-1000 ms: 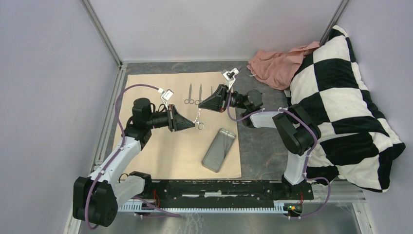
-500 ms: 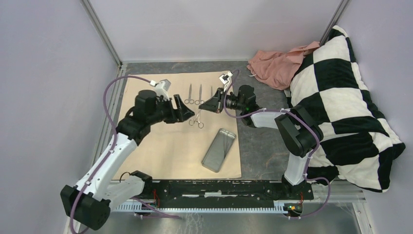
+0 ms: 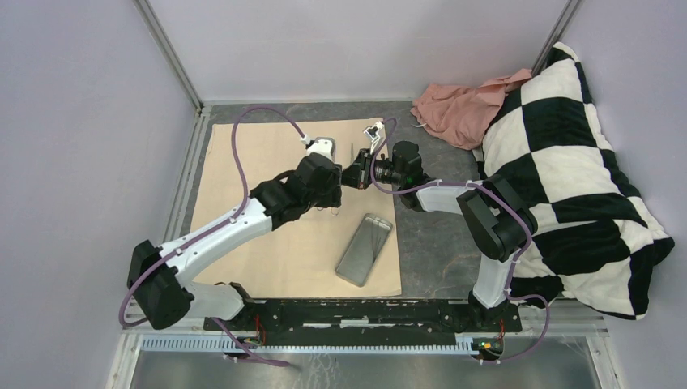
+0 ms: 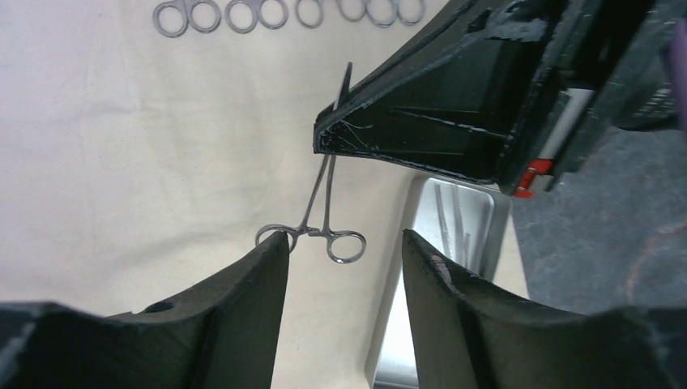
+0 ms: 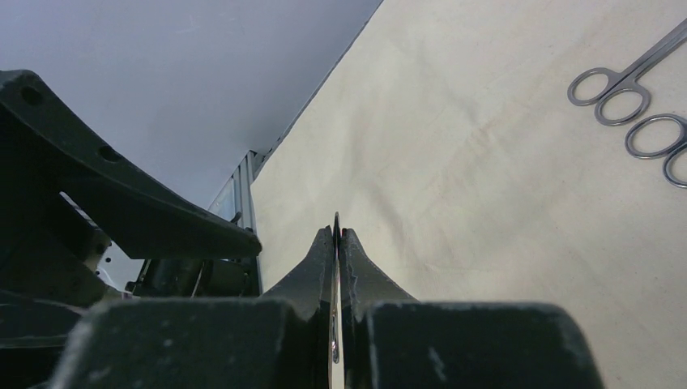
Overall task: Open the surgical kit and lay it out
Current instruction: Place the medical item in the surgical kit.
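Observation:
The surgical kit's beige cloth wrap (image 3: 243,154) lies spread flat, with the small steel tray (image 3: 364,248) at its right edge. My right gripper (image 5: 336,231) is shut on the tip of a slim silver forceps (image 4: 324,194), which hangs down with its ring handles lowest. My left gripper (image 4: 344,237) is open just below those rings; one ring touches the tip of its left finger (image 4: 243,300). Several more ring-handled instruments (image 4: 283,12) lie in a row on the cloth beyond. In the top view my left arm hides most of them.
A black-and-white checkered pillow (image 3: 567,162) fills the right side, with a crumpled pink cloth (image 3: 462,105) at its far end. Dark grey tabletop (image 3: 429,235) lies between cloth and pillow. A metal frame rail (image 3: 174,203) borders the left.
My left gripper opened and let go of the forceps, and the left arm swung right under the right gripper. The right gripper closed on the forceps tip and moved down.

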Robot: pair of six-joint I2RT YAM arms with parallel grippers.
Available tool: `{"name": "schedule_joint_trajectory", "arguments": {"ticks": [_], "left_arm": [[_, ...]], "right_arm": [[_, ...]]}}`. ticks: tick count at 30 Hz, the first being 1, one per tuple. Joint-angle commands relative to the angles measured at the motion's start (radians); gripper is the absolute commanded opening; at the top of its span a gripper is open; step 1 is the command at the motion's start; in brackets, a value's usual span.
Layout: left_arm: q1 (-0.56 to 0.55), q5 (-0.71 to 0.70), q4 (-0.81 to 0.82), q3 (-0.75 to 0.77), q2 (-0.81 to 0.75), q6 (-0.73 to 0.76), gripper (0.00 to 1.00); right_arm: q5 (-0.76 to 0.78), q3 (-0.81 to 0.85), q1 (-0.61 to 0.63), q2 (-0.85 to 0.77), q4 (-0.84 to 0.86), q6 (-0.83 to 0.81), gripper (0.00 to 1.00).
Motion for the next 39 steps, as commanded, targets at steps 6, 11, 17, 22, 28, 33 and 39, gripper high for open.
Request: {"name": "schedule_joint_trajectory", "arguments": {"ticks": [6, 11, 17, 22, 28, 33, 39], "left_arm": [[-0.022, -0.155, -0.020, 0.093, 0.118, 0.034, 0.45], [-0.024, -0.180, -0.023, 0.109, 0.163, 0.042, 0.46], [-0.024, -0.192, -0.027, 0.137, 0.204, 0.075, 0.40], [-0.024, -0.184, -0.030, 0.151, 0.225, 0.095, 0.33], [-0.024, -0.175, -0.031, 0.154, 0.241, 0.102, 0.26], [-0.024, -0.175, -0.035, 0.158, 0.249, 0.112, 0.19], [-0.021, -0.163, -0.032, 0.140, 0.226, 0.126, 0.04]], "right_arm": [[-0.010, 0.037, 0.004, -0.020, 0.055, 0.019, 0.00], [-0.017, 0.034, 0.004, -0.023, 0.063, 0.022, 0.00], [-0.024, 0.033, 0.005, -0.026, 0.070, 0.024, 0.00], [-0.032, 0.032, 0.005, -0.027, 0.079, 0.027, 0.00], [-0.040, 0.031, 0.005, -0.023, 0.097, 0.039, 0.00], [-0.047, 0.031, 0.005, -0.021, 0.109, 0.046, 0.00], [-0.054, 0.033, 0.004, -0.017, 0.107, 0.028, 0.00]]}}
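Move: The medical item hangs handles-down from the right fingers. Its middle is about 3 cm ahead of the open left hand and some 5 cm below it, nearly in line. From that hand the metal tray lies about 13 cm back, 8 cm right and 15 cm below, and the row of laid-out instruments some 12 cm ahead, 2 cm right and 16 cm below. From the right hand, the item's middle is about 3 cm back and 3 cm below. The left fingers close around the medical item's shanks just below the right fingertips and end up pinching them. To get there the left hand sinks and reaches forward, about 5 cm in all, easing to a stop and rolling some 15 degrees so that its left side rises. The right hand stays almost in place, still shut on the item near its tip. ##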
